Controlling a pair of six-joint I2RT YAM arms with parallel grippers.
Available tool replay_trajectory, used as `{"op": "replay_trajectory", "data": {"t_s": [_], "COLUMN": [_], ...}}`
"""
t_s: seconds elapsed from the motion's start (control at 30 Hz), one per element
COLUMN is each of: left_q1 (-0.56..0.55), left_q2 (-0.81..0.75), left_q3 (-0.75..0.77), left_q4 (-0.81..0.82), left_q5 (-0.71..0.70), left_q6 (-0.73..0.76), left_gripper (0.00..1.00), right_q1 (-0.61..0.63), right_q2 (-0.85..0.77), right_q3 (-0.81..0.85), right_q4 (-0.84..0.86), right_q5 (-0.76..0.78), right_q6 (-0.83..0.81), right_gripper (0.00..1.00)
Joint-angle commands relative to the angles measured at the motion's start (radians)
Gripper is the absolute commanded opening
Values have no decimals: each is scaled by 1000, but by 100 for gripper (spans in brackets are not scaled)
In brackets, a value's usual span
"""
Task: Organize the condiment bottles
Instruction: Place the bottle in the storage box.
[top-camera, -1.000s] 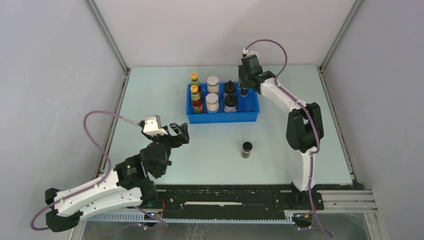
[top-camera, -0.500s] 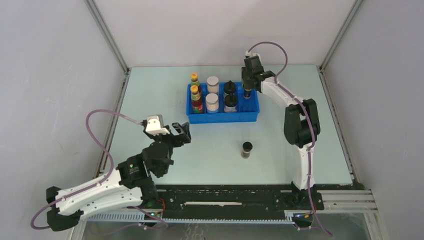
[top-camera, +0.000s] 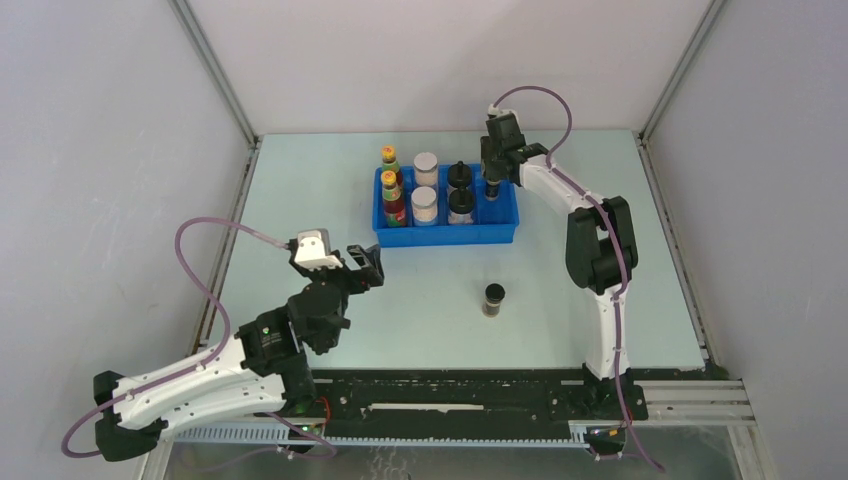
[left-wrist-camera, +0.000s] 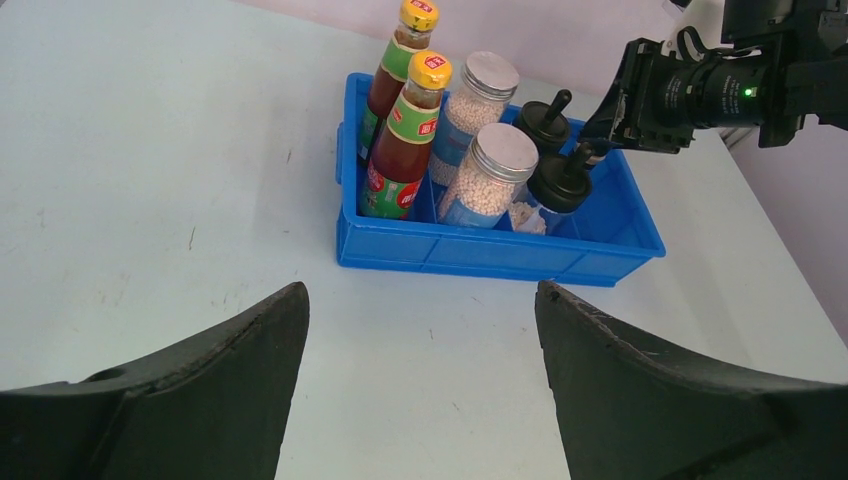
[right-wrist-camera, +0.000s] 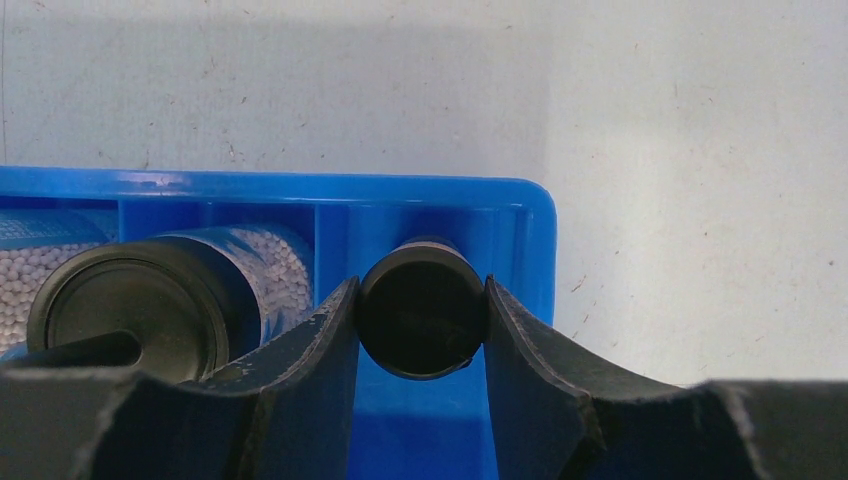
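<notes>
The blue tray (top-camera: 445, 237) holds two red-labelled bottles (top-camera: 393, 197), two silver-lidded jars (top-camera: 424, 203) and two black-lidded jars (top-camera: 461, 205). My right gripper (top-camera: 491, 180) is shut on a tiny dark vial (right-wrist-camera: 423, 313) and holds it upright over the tray's far right compartment (right-wrist-camera: 300, 190), beside a black-lidded jar (right-wrist-camera: 130, 310). The second dark vial (top-camera: 493, 298) stands alone on the table in front of the tray. My left gripper (top-camera: 362, 265) is open and empty above the table, well to the left of that vial. In the left wrist view (left-wrist-camera: 420, 300) it faces the tray (left-wrist-camera: 500, 265).
Grey walls close in the table on the left, right and back. The black rail with both arm bases runs along the near edge (top-camera: 450, 395). A purple cable loops from each arm.
My right gripper has shifted slightly with the vial at the tray's right end. My left gripper has crept a little to the right and stays open.
</notes>
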Motion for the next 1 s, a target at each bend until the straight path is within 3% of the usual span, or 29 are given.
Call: {"op": "replay_trajectory", "data": {"t_s": [0.0, 0.13, 0.27, 0.43, 0.6, 0.97], "left_q1": [-6, -6, -6, -6, -6, -6], "left_q2": [3, 6, 7, 5, 5, -2], "left_q3": [-6, -6, -7, -9, -10, -9], "left_q4": [26, 29, 29, 29, 29, 29], "left_q5": [-9, -10, -11, -11, -11, -11], "left_q6": [17, 19, 21, 21, 19, 26], "left_gripper": [88, 88, 88, 88, 88, 88], "right_q1": [0, -1, 1, 2, 4, 9], "right_q2": [19, 21, 20, 18, 14, -84], "right_q3": [35, 30, 29, 32, 43, 33], "right_q4": [15, 18, 19, 19, 20, 28], "right_q5": [-4, -3, -5, -5, -12, 12], "right_q6": [-11, -15, -17, -28, -40, -40], "right_gripper": [0, 12, 41, 63, 74, 75]}}
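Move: The right hand still pinches the condiment bottle by its black cap in the storage box's far right compartment; the bottle's middle is straight below, about 4 cm. One black-lidded jar stands roughly 7 cm left and level with it, the other about 7 cm left and 7 cm nearer the base. The last loose bottle is some 30 cm back, 1 cm left. From the left hand the held bottle lies about 32 cm ahead, 23 cm right and 19 cm lower. Staying in place over the far right compartment, with a sink of only about half a centimetre, the right hand spreads its fingers from half to roughly three-quarters open and lets go of the bottle's black cap. Its fingertips stay down on either side of the cap, the left one clear of the neighbouring jar's lid. ##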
